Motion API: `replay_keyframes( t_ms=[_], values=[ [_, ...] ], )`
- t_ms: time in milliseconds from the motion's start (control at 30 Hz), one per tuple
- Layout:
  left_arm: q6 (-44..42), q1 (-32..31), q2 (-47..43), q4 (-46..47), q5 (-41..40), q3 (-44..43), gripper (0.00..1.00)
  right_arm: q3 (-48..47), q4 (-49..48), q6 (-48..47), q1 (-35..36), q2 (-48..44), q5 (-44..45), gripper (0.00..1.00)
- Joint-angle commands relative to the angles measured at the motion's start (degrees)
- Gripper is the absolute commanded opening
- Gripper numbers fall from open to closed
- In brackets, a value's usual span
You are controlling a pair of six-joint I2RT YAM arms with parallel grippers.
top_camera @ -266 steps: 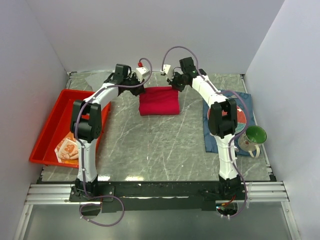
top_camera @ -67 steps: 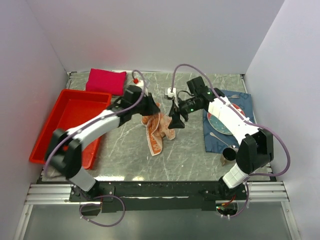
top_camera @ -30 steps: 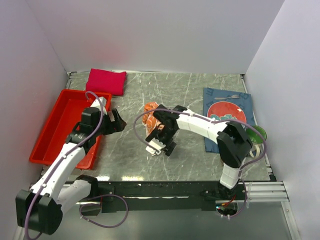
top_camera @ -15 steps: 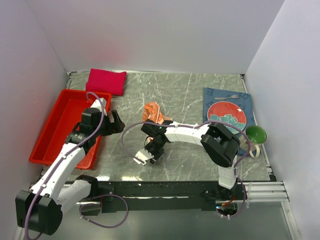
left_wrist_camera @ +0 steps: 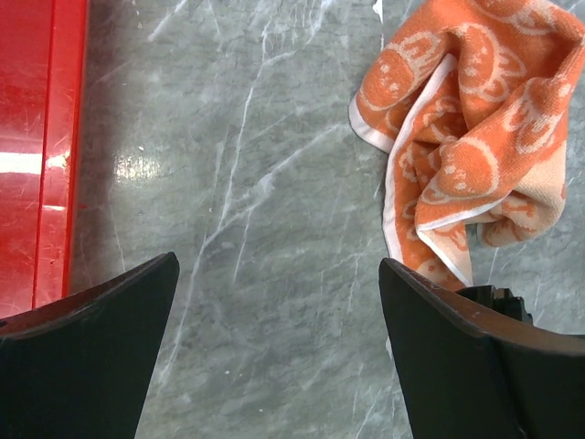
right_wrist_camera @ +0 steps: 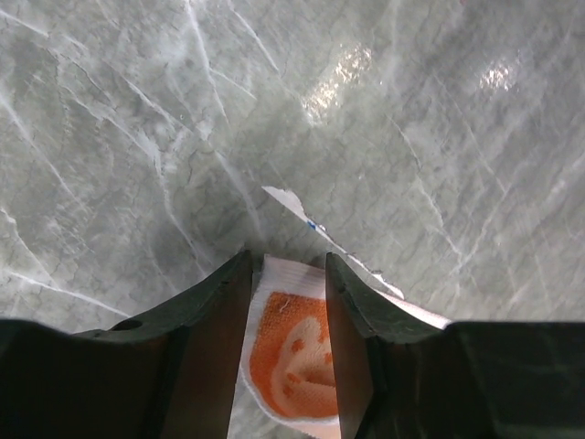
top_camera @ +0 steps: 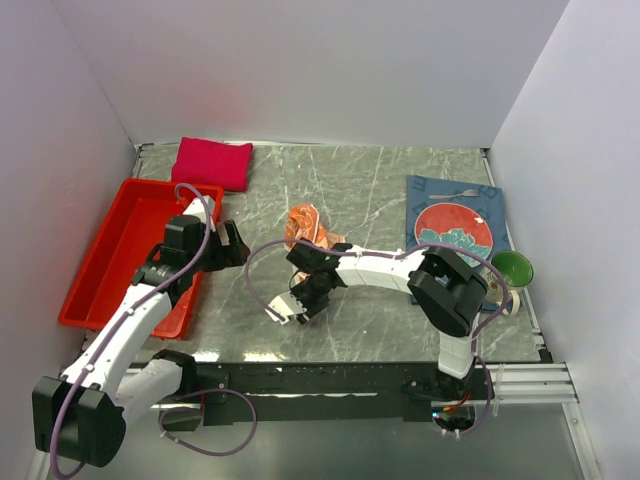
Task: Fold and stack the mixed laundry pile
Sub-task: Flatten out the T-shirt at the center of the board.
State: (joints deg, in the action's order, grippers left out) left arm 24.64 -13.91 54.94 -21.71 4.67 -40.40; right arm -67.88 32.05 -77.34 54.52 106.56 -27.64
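The small orange-and-white patterned cloth (top_camera: 304,226) lies crumpled on the marble table (top_camera: 370,195), and one corner reaches toward the near side. My right gripper (top_camera: 303,300) is low over that corner. In the right wrist view its fingers stand on both sides of the cloth's white-hemmed corner (right_wrist_camera: 291,352), so the right gripper (right_wrist_camera: 288,261) is part open around it. My left gripper (top_camera: 232,246) hovers beside the red tray, open wide and empty (left_wrist_camera: 279,265), with the cloth (left_wrist_camera: 466,128) to its right. The folded crimson-magenta shirt (top_camera: 213,163) rests at the back left.
A red plastic tray (top_camera: 110,255) sits along the left edge, and its rim (left_wrist_camera: 41,155) shows in the left wrist view. On the right, a dark blue placemat (top_camera: 425,195) carries a red plate (top_camera: 455,225), a fork and a green mug (top_camera: 512,268).
The right gripper has opened partway and come down at the cloth's corner. The left arm has moved, risen a little and opened its gripper.
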Motion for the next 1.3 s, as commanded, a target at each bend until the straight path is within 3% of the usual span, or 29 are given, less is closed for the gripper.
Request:
replay_keyframes(
  t_ms=[0,167,367,400,500,667,833,1033,1267],
  values=[
    [-0.65,0.11,0.35,2.38,0.69,-1.26,0.97,1.78,0.03,2.54,-1.35,-1.53,3.73,0.46],
    [-0.65,0.11,0.52,2.73,0.87,-1.08,0.97,3.01,-0.68,3.51,-2.14,-0.92,3.73,0.42],
    [-1.52,0.11,0.44,3.43,3.15,-1.08,0.97,1.97,0.2,5.62,-2.93,-1.44,1.55,0.13],
    [-1.88,0.11,0.35,4.22,4.03,-0.99,0.97,1.26,0.72,7.01,-4.06,-1.88,0.66,0.0],
    [-4.33,0.11,0.08,6.06,8.86,-0.38,0.97,-3.3,3.88,12.19,-6.87,-5.04,-5.72,0.0],
    [-13.64,0.02,0.78,13.7,21.84,1.55,0.97,-13.31,10.12,20.37,-18.47,-11.8,-15.68,0.0],
    [-21.03,-0.24,4.29,23.36,29.95,2.17,0.97,-16.41,12.59,23.81,-28.76,-16.12,-22.53,0.0],
    [-31.82,-5.84,20.69,26.29,31.81,-5.46,0.98,-15.01,7.86,30.92,-38.69,-19.29,-23.43,0.0],
    [-35.8,-9.11,41.02,23.04,33.04,-23.47,0.92,-11.93,6.09,31.99,-45.29,-19.29,-23.16,0.0]
  ],
)
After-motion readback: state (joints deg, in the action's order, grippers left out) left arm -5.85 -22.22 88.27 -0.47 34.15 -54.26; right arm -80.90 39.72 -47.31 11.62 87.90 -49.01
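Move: The orange cloth's near corner lies right at the right hand, between its half-open fingertips and barely 1 cm below; its crumpled bulk is about 18 cm straight ahead. From the raised left hand that bulk is some 16 cm to the right, 5 cm ahead and 12 cm lower. The red tray's middle is roughly 23 cm to the left hand's left and 2 cm back, and the folded red cloth some 20 cm ahead and 8 cm left of it. Up about 20 cm, and some 15 cm each forward and to its right, the right hand pulls the orange cloth's near corner after pinching it shut down at the table, turning clockwise as it goes. The left hand then swings right and a little forward to the cloth's left side, rising slightly before dipping, turning about 50 degrees clockwise, fingers kept wide open. ##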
